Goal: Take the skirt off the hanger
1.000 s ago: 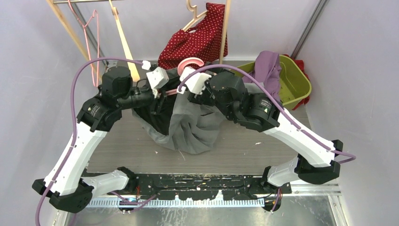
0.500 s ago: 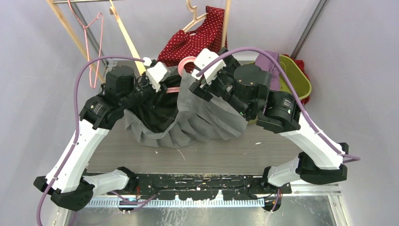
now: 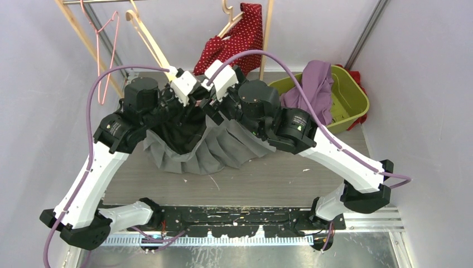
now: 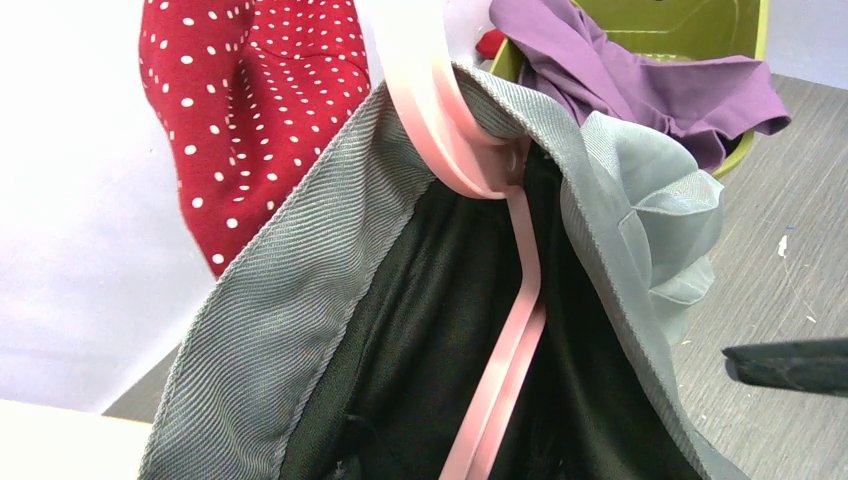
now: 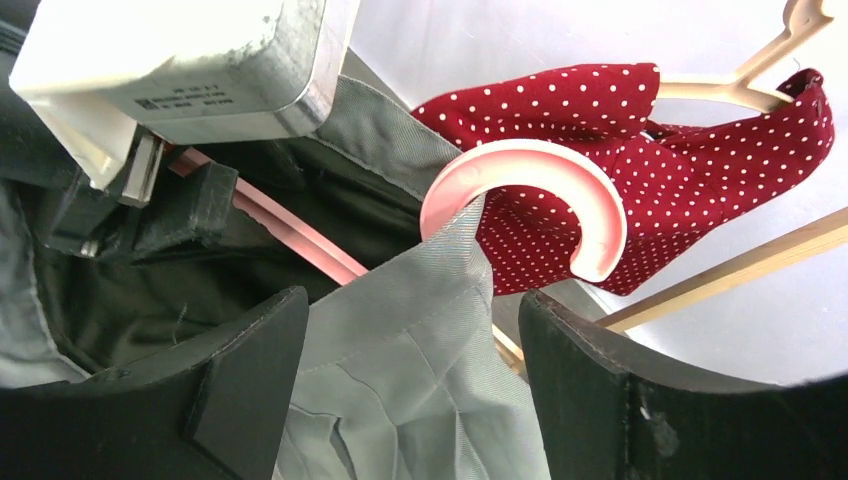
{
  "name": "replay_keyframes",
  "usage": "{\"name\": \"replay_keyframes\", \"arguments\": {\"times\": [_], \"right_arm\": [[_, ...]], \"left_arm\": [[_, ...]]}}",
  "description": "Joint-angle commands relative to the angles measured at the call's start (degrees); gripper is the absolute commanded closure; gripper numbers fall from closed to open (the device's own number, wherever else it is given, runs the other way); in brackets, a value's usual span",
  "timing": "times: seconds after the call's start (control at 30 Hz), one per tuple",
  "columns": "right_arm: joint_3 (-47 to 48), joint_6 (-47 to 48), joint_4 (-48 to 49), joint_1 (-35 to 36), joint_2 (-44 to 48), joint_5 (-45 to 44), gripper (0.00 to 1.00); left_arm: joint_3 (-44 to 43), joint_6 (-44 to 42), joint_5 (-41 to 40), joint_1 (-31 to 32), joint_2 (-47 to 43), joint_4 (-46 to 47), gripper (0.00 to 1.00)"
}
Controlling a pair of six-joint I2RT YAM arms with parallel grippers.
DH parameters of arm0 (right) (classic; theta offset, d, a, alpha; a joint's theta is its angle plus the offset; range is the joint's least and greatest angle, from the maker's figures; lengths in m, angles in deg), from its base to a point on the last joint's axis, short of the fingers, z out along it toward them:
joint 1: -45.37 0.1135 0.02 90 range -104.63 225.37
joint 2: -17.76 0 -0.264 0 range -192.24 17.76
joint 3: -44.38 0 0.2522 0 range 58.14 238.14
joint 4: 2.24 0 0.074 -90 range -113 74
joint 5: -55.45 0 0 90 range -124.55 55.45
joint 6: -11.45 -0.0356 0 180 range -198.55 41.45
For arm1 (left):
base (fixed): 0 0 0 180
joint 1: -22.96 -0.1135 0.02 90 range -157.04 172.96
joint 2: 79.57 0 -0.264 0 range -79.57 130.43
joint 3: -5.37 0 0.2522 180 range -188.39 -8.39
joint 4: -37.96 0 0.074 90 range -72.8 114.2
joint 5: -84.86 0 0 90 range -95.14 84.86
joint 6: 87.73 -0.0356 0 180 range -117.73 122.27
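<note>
The grey pleated skirt [image 3: 223,148] with black lining hangs over the table between both arms. Its waistband [image 4: 270,330] is still round the pink hanger [image 4: 510,340], whose hook [image 5: 560,180] pokes out past the band. My left gripper [image 3: 188,105] is shut on the hanger's bar; its finger [image 5: 185,205] shows in the right wrist view, but none show in its own view. My right gripper [image 5: 412,300] is open, its fingers wide apart on either side of a fold of the skirt [image 5: 420,380] without pinching it. It sits close beside the left gripper [image 3: 212,105].
A red polka-dot garment [image 3: 234,42] hangs on a wooden hanger on the rack behind. A green bin [image 3: 348,97] with purple cloth [image 3: 315,84] stands at the back right. An empty pink wire hanger [image 3: 109,44] and a wooden one [image 3: 148,39] hang at the back left.
The right arm swung left, and its gripper now sits next to the left one over the waistband. The skirt has spread wider over the table. The left gripper moved toward the back and turned.
</note>
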State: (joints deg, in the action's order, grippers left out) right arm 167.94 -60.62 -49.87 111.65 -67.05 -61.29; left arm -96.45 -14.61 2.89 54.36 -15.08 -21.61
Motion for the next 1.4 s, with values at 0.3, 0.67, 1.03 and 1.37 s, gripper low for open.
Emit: {"name": "replay_keyframes", "arguments": {"times": [0.3, 0.67, 1.03, 1.37], "right_arm": [[-4.8, -4.1, 13.2, 0.1, -1.4, -5.2, 0.18], [-1.8, 0.0, 11.6, 0.0, -2.0, -8.4, 0.98], [1.8, 4.8, 12.7, -0.7, -0.7, -11.4, 0.99], [15.4, 3.4, 7.2, 0.5, -7.2, -1.5, 0.99]], "left_arm": [[-4.9, 1.7, 1.3, 0.2, -5.5, 6.3, 1.00], [-5.0, 1.0, -1.2, 0.2, -8.5, 4.5, 1.00], [2.0, 0.5, -4.4, 0.2, -8.9, 8.9, 1.00], [-3.7, 2.2, -4.0, 0.2, 5.0, 20.1, 1.00]]}}
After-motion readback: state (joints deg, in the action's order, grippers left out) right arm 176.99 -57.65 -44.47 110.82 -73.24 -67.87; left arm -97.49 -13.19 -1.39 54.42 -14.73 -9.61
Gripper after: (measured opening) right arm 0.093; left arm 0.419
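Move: The right hand, wide open, has the grey skirt's waistband edge beside the pink hook about 3 cm ahead, 3 cm left and 3 cm below. The hook itself is some 6 cm ahead, 1 cm right and 3 cm up; the red dotted skirt hangs about 22 cm ahead and 9 cm right. From the left hand, already holding the pink hanger, that waistband edge is about 5 cm ahead, 7 cm right and slightly lower, and a wooden hanger roughly 12 cm ahead and 10 cm left. The right fingers close from wide open to nearly shut and pinch the grey waistband beside the hook, after easing about 4 cm down, left and forward onto it; they then lift some 6 cm. The left hand keeps its grip on the pink hanger, rising 5 cm while drawing back and a little left, dips slightly, then pushes forward and right about 5 cm as it rises again, fingers tipping up some 10 degrees. ##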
